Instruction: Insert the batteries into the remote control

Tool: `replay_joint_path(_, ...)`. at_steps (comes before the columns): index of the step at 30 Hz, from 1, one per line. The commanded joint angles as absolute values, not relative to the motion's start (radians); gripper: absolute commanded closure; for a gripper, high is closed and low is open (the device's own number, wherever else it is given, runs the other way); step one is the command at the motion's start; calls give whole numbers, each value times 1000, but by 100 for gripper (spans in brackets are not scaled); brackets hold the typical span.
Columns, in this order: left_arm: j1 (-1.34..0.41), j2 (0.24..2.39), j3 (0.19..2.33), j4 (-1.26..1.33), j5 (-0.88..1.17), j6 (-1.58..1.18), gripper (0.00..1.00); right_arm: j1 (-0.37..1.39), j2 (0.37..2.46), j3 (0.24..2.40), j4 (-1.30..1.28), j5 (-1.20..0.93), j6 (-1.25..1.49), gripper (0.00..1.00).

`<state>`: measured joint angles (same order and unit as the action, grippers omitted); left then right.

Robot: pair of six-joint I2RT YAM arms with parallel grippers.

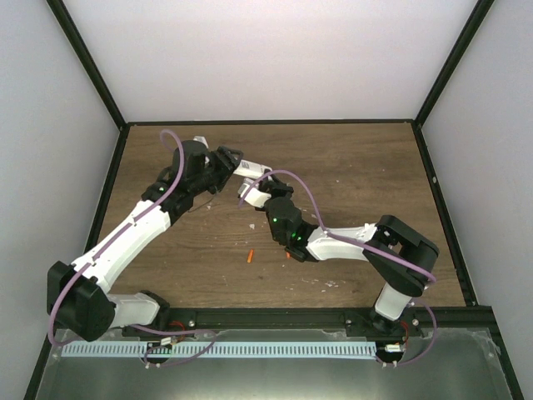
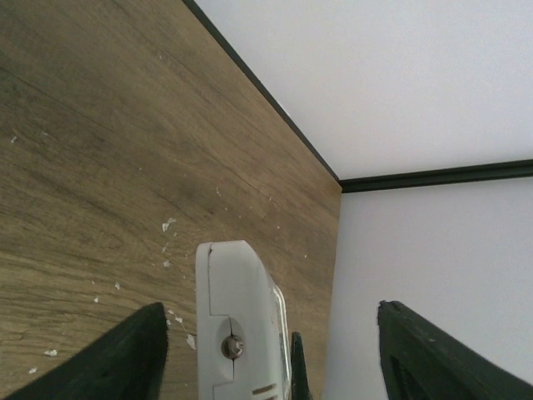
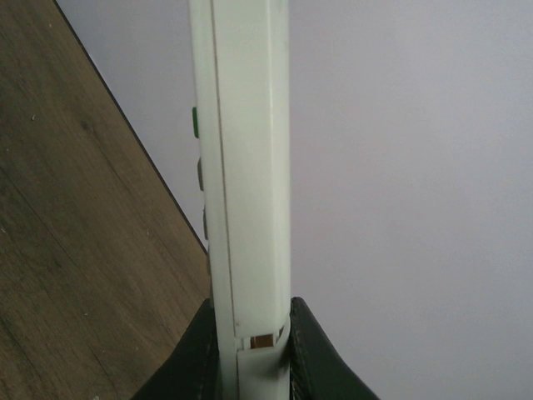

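My right gripper (image 1: 256,187) is shut on the lower end of the white remote control (image 1: 252,170) and holds it above the table, pointing up and left. In the right wrist view the remote (image 3: 246,167) stands edge-on between the black fingers (image 3: 187,367), with a small gap at its back cover. My left gripper (image 1: 236,162) is open with its jaws on either side of the remote's far end (image 2: 237,325), not touching it. One orange battery (image 1: 250,257) lies on the table. The other battery (image 1: 288,254) peeks out beside the right arm.
The wooden table (image 1: 358,175) is ringed by a black frame and white walls. Small white flecks (image 1: 254,225) lie scattered on it. A metal tray and cable rail (image 1: 275,350) run along the near edge.
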<state>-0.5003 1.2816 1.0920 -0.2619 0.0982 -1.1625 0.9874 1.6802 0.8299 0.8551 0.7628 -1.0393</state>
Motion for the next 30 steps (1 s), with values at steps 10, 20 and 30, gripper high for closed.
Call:
replay_joint_path(10,-509,1308,1118,-256,88,-1138,51,1009,1683,864,894,790,-1047,99)
replay_joint_path(20,-510,1316,1116,-261,85,-1131,72,1008,1693,862,902,809,-1057,99)
replay_joint_path(30,-511,1316,1095,-255,93,-1108,91,1009,1682,841,916,814,-1032,89)
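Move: The remote control, held near one end by the right fingers, runs left so that its free end already sits between the open left fingers. Its middle is about 4 cm to the right of the left hand, 1 cm back and 2 cm lower, and about 4 cm to the left of the right hand, level fore and aft. On the table some 26 cm below the left hand, one battery lies roughly 17 cm back and 2 cm right, the other 16 cm back and 12 cm right. Sinking only about 1 cm and then easing up a touch, the left hand stays at the remote's free end while its fingers close from well open to nearly shut, pinching that end between both pads. The right hand holds practically still and keeps its grip near the other end. ##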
